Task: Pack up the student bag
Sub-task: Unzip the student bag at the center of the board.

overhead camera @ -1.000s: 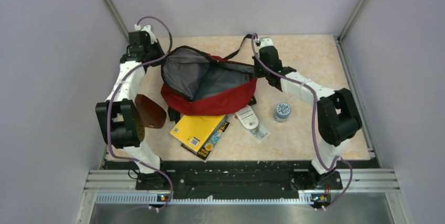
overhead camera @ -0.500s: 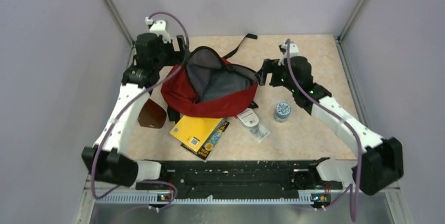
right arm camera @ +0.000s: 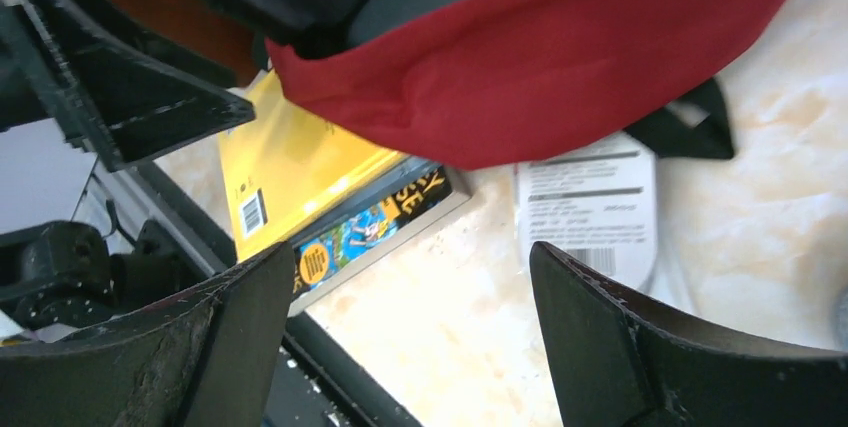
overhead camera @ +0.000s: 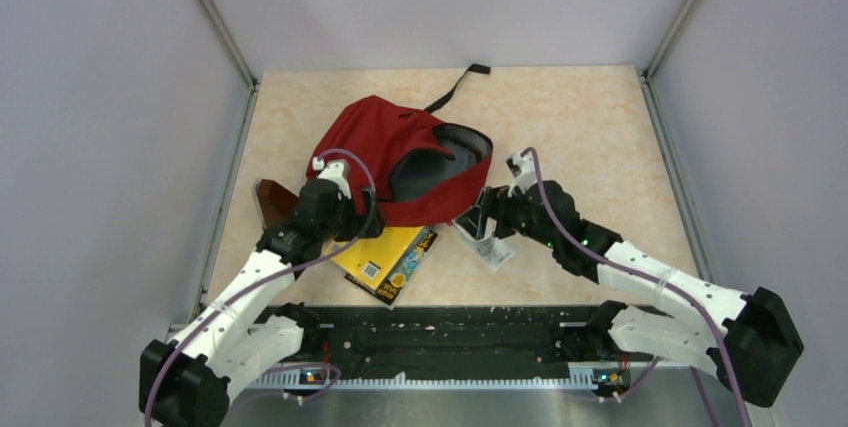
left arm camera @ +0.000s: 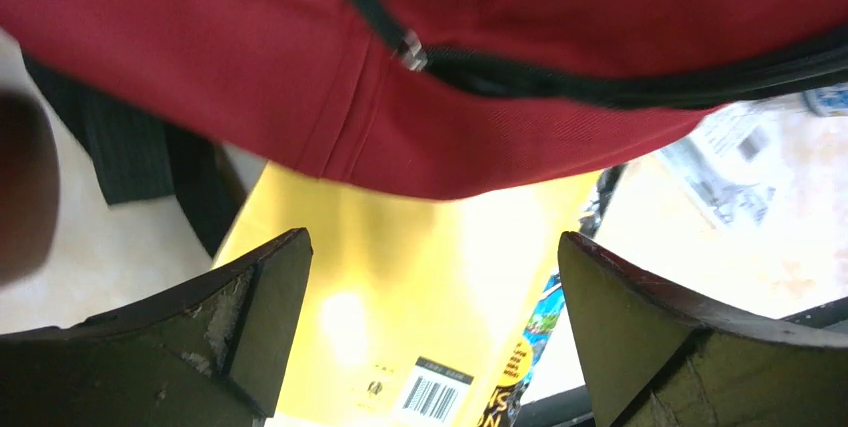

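Note:
The red student bag (overhead camera: pixel 375 137) lies slumped mid-table, its grey-lined mouth (overhead camera: pixel 440 157) facing right. A yellow book (overhead camera: pixel 380 252) pokes out from under its near edge. My left gripper (overhead camera: pixel 358 223) hovers open over that book, right at the bag's hem. In the left wrist view the gripper (left arm camera: pixel 432 247) frames the yellow cover (left arm camera: pixel 400 287) below the red fabric (left arm camera: pixel 250 57), with nothing between the fingers. My right gripper (overhead camera: pixel 484 217) is open beside a clear plastic packet (overhead camera: pixel 492 249). In the right wrist view the gripper (right arm camera: pixel 410 257) stands over bare table, the packet (right arm camera: pixel 590 207) and the bag (right arm camera: pixel 560 77) ahead of it.
A brown pouch (overhead camera: pixel 270 197) lies left of the bag, partly behind my left wrist. The bag's black strap (overhead camera: pixel 455 82) trails toward the back wall. A black rail (overhead camera: pixel 450 332) runs along the near table edge.
Both grippers have opened and let go of the bag's rim, then swung down toward the near edge. The bag has collapsed, its mouth now turned to the right.

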`<control>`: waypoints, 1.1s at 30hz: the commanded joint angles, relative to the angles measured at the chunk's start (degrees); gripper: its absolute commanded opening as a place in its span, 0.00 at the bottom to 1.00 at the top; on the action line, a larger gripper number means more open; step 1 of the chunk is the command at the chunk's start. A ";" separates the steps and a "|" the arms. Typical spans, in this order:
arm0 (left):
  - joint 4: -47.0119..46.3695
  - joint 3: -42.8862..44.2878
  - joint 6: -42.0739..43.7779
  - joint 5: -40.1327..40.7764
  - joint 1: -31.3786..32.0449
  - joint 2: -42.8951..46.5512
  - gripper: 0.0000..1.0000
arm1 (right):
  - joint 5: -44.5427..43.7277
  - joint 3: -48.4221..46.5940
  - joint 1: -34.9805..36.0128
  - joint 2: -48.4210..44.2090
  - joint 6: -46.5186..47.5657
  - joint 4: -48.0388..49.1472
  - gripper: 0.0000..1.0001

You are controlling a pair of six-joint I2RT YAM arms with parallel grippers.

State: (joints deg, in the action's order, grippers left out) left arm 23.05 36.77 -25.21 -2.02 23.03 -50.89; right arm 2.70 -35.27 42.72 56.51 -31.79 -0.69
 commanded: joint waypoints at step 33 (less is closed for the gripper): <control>-2.56 -5.93 -4.57 17.53 -0.11 -2.60 0.98 | -8.28 1.60 16.93 15.13 -6.00 13.33 0.85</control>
State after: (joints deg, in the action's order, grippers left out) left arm 23.09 28.18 -31.09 13.43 23.00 -52.38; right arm -4.71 -31.59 58.61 70.81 -37.58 9.43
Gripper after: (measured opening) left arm 0.980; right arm 0.855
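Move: Nearly under the left hand, perhaps 3 cm ahead, 1 cm right and 12 cm down, lies the middle of the yellow book. The student bag's near zipper slider is some 12 cm ahead of that hand and 8 cm below; the brown case is about 20 cm left, 8 cm ahead. From the right hand, the yellow book is 22 cm left, 4 cm ahead and 16 cm down, and the white-label pack 7 cm ahead, 2 cm right. Coming down empty and wide open on both sides, the hands close in on the books in front of the bag. The left hand sinks about 7 cm and slides 5 cm left towards the yellow book's QR-code corner, swinging some 15 degrees counter-clockwise; the right goes down, left and back together towards the books, then almost straight down. ##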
